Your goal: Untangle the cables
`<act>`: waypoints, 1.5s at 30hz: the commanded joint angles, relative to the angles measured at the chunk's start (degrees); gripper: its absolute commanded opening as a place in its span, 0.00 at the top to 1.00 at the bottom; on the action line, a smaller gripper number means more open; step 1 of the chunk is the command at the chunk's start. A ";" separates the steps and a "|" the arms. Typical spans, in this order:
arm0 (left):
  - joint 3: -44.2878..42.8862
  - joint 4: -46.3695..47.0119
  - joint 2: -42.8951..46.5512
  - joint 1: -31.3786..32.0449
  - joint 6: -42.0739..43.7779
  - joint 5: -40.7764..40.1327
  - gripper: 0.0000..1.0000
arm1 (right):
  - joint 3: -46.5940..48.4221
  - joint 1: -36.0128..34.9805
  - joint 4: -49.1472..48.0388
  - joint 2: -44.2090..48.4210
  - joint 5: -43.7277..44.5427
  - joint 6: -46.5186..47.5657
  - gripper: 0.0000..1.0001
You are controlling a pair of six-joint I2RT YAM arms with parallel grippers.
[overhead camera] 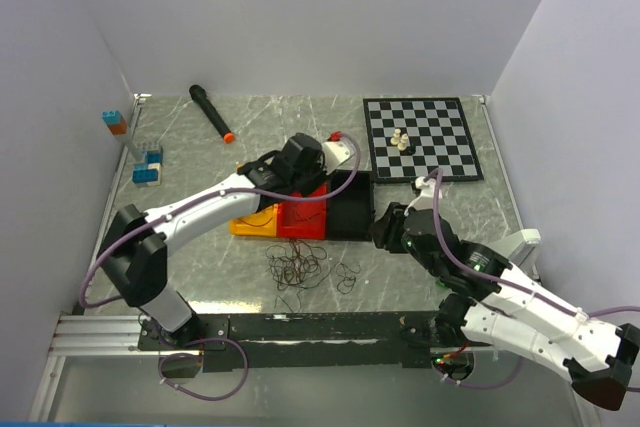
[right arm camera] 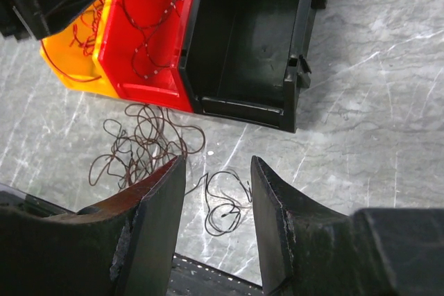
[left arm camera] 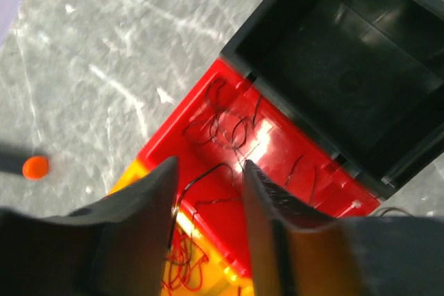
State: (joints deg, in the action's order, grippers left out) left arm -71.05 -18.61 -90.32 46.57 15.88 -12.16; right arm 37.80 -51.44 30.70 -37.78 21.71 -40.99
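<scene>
A tangle of thin dark brown cables (overhead camera: pixel 298 267) lies on the table in front of three bins, with a small separate black loop (overhead camera: pixel 347 276) to its right. The yellow bin (left arm camera: pixel 149 175) holds red cables (left arm camera: pixel 182 268). The red bin (left arm camera: pixel 291 171) holds dark cables (left arm camera: pixel 229 129). The black bin (left arm camera: pixel 347 67) looks empty. My left gripper (left arm camera: pixel 209 168) is open above the red and yellow bins; one black cable (left arm camera: pixel 201 175) runs between its fingers. My right gripper (right arm camera: pixel 218 164) is open, hovering above the small loop (right arm camera: pixel 225 206), with the tangle (right arm camera: pixel 146 143) to its left.
A chessboard (overhead camera: pixel 440 152) with a few pale pieces (overhead camera: pixel 400 140) lies at the back right. A black marker with an orange tip (overhead camera: pixel 212 112) lies at the back. Blue blocks (overhead camera: pixel 148 169) and an orange-blue block (overhead camera: pixel 115 122) stand at the left wall.
</scene>
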 commanded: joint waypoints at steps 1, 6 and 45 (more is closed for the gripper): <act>-6.99 -4.40 -3.71 -1.12 -2.70 5.91 0.42 | 0.52 0.55 -2.66 -1.24 -1.32 0.39 0.50; -9.47 -5.56 -6.18 -5.16 -4.37 9.79 0.33 | -0.10 0.55 -3.28 -2.47 -2.64 -0.05 0.50; -9.47 -9.42 19.48 -48.32 -19.66 37.57 0.02 | 56.32 0.29 -15.85 -67.85 -17.14 24.82 0.28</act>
State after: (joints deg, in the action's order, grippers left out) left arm -81.12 -27.81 -74.98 -0.64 -5.56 24.56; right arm 88.20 -51.18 13.76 -102.32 5.37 -19.20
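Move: Right underneath the left hand lies the red bin, its middle about 15 cm below and some 3 cm to the left; the yellow bin is 14 cm to the left, the black bin 7 cm to the right, both level with the hand. From the right hand, the red cable in the yellow bin lies roughly 14 cm ahead, 25 cm left and 16 cm down; on the way are the black bin (14 ahead, 3 left) and the red bin (14 ahead, 14 left). Spreading its part-open fingers fully, the left hand hovers over the red bin, the dark strand coming free, then sweeps up and about 20 cm left, rolling some 40 degrees, and sinks a little at the end. The right hand eases down slightly, then swings about 23 cm left and 14 cm forward to above the yellow bin's red cable, turning counter-clockwise and opening wider. ##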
